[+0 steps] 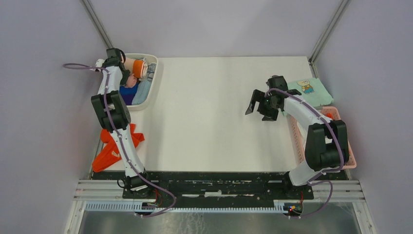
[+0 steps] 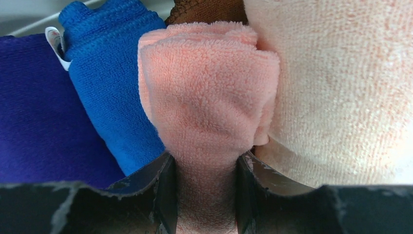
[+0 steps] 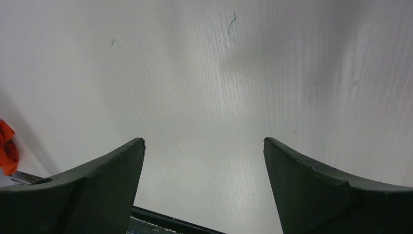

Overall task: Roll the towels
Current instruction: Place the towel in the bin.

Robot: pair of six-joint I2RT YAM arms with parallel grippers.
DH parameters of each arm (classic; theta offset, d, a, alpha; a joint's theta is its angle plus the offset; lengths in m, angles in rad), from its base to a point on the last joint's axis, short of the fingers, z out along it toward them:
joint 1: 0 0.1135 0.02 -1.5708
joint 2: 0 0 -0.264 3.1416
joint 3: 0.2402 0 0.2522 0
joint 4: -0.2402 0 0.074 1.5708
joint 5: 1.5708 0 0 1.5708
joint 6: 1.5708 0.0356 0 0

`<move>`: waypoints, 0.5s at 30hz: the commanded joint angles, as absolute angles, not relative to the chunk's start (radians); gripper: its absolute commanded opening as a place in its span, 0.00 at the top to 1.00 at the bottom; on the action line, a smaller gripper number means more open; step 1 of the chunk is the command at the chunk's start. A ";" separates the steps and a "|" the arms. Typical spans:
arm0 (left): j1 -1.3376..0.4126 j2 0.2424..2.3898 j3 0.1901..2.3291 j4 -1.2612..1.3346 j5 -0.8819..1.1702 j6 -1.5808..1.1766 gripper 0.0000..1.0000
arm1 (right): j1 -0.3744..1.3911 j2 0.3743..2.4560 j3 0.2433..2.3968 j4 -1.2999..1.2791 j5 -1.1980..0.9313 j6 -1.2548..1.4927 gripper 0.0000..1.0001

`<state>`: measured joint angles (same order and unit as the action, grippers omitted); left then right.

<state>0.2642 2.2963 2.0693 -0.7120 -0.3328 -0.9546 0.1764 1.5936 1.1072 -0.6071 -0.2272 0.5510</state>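
My left gripper (image 2: 204,161) is shut on a rolled pale pink towel (image 2: 209,107), its fingers pressing both sides of the roll. In the top view the left gripper (image 1: 129,69) holds this roll (image 1: 140,67) over the white basket (image 1: 155,80) at the table's far left corner. A loose red-orange towel (image 1: 113,147) lies crumpled at the left table edge beside the left arm. My right gripper (image 1: 257,108) hangs open over bare white table right of centre; its wrist view shows the gripper (image 3: 204,141) with nothing between the fingers.
The white basket holds a blue roll (image 2: 114,78), a dark purple roll (image 2: 39,117) and a cream cloth (image 2: 341,87). A mint-green bear-print cloth (image 1: 311,90) lies far right. A pink basket (image 1: 348,158) with something red-orange (image 1: 330,115) stands at the right edge.
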 commanded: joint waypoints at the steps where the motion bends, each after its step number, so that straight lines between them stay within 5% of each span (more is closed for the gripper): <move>1: 0.271 2.351 2.112 -0.635 -0.292 -1.034 0.75 | 0.166 1.600 1.102 -0.582 -0.242 0.542 0.01; 7: 0.270 2.350 2.106 -0.625 -0.278 -1.053 0.44 | 0.165 1.608 1.095 -0.574 -0.267 0.550 0.00; 15: 0.271 2.235 2.061 -0.641 -0.332 -1.051 0.29 | 0.164 1.587 1.087 -0.557 -0.299 0.558 0.00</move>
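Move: The resting spot for the pink towel, still pinched in the left gripper, is in the bin, about 1 cm ahead and 2 cm below. The peach roll lies some 8 cm straight ahead, about level in height. The blue towel is roughly 6 cm back and 2 cm left, the light-blue towel about 7 cm back and 9 cm right, both 3 cm lower. From the right hand the spot is some 23 cm ahead and 72 cm left. Ease the left gripper about 1 cm forward and slightly down, bringing the held pink towel in beside the peach roll, with only a few degrees of wrist turn. Then hold the hand there and spread the fingers from just under half open to about two-thirds, loosening the pinch on the towel. ##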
